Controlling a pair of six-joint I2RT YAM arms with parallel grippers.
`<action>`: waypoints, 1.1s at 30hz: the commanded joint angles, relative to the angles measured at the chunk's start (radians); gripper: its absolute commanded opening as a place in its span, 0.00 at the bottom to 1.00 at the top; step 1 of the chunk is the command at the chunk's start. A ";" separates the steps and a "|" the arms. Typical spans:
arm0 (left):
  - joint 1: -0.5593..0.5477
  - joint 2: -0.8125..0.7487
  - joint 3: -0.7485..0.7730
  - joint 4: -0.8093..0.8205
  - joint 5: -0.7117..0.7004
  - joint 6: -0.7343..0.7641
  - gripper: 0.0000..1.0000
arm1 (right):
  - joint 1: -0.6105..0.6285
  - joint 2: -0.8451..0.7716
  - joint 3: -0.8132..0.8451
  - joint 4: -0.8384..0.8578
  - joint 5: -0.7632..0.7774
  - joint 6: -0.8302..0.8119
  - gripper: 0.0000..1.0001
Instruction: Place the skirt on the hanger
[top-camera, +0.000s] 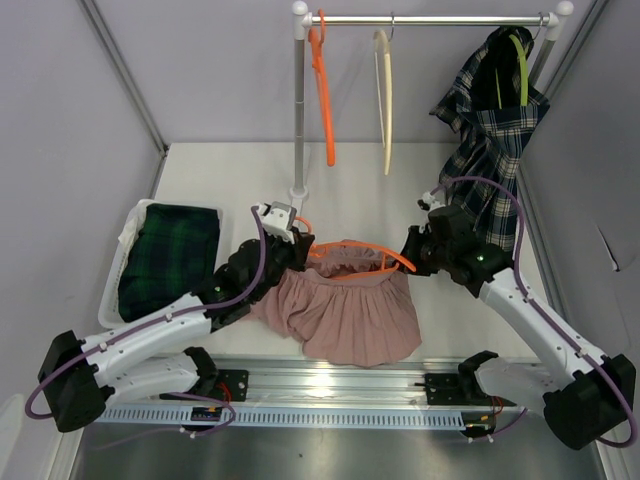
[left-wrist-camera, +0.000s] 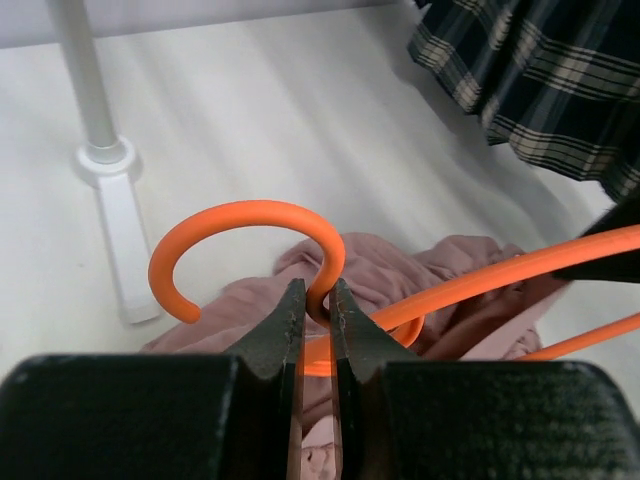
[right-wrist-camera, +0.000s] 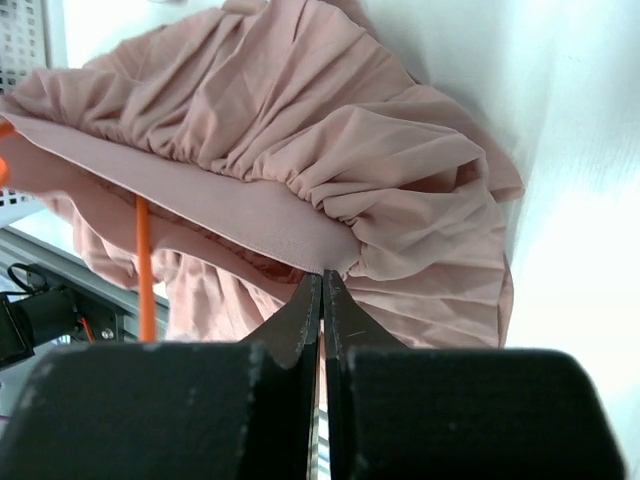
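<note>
A pink pleated skirt (top-camera: 345, 315) lies on the table between the arms, with an orange hanger (top-camera: 350, 248) running through its waistband. My left gripper (top-camera: 290, 245) is shut on the neck of the hanger's hook (left-wrist-camera: 250, 213); in the left wrist view the jaws (left-wrist-camera: 318, 300) pinch the orange wire. My right gripper (top-camera: 412, 262) is at the skirt's right end. In the right wrist view it (right-wrist-camera: 322, 285) is shut on the edge of the skirt's (right-wrist-camera: 300, 130) elastic waistband. A stretch of the hanger's wire (right-wrist-camera: 143, 270) shows under the cloth.
A clothes rack stands at the back on a white post (top-camera: 298, 110), its base (left-wrist-camera: 110, 170) near my left gripper. On it hang an orange hanger (top-camera: 324, 90), a cream hanger (top-camera: 384, 95) and a dark plaid skirt (top-camera: 495, 130). A white basket (top-camera: 112, 280) at the left holds green plaid cloth.
</note>
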 joint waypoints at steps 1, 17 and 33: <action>-0.006 -0.021 0.015 -0.017 -0.124 0.080 0.00 | -0.010 -0.038 0.055 -0.060 0.041 -0.022 0.00; -0.018 -0.001 0.049 -0.040 -0.291 0.100 0.00 | -0.030 -0.095 0.089 -0.140 0.068 -0.045 0.00; -0.067 0.066 0.043 -0.060 -0.432 0.132 0.00 | -0.084 -0.057 0.221 -0.234 0.085 -0.083 0.00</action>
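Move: The right fingers already pinch the right end of the pink skirt's waistband; the orange hanger's free end stands about 6 cm above them, 3 cm back and 2 cm to the right. The hanging plaid skirt's middle is roughly 18 cm ahead, 22 cm right and 15 cm up. From the left hand, which already holds the hanger at its neck, that waistband end lies some 24 cm right, 3 cm back and 6 cm down. Right hand lifts the pinched waistband 5 cm and draws it right; left swings the hanger about 15 degrees counter-clockwise. ##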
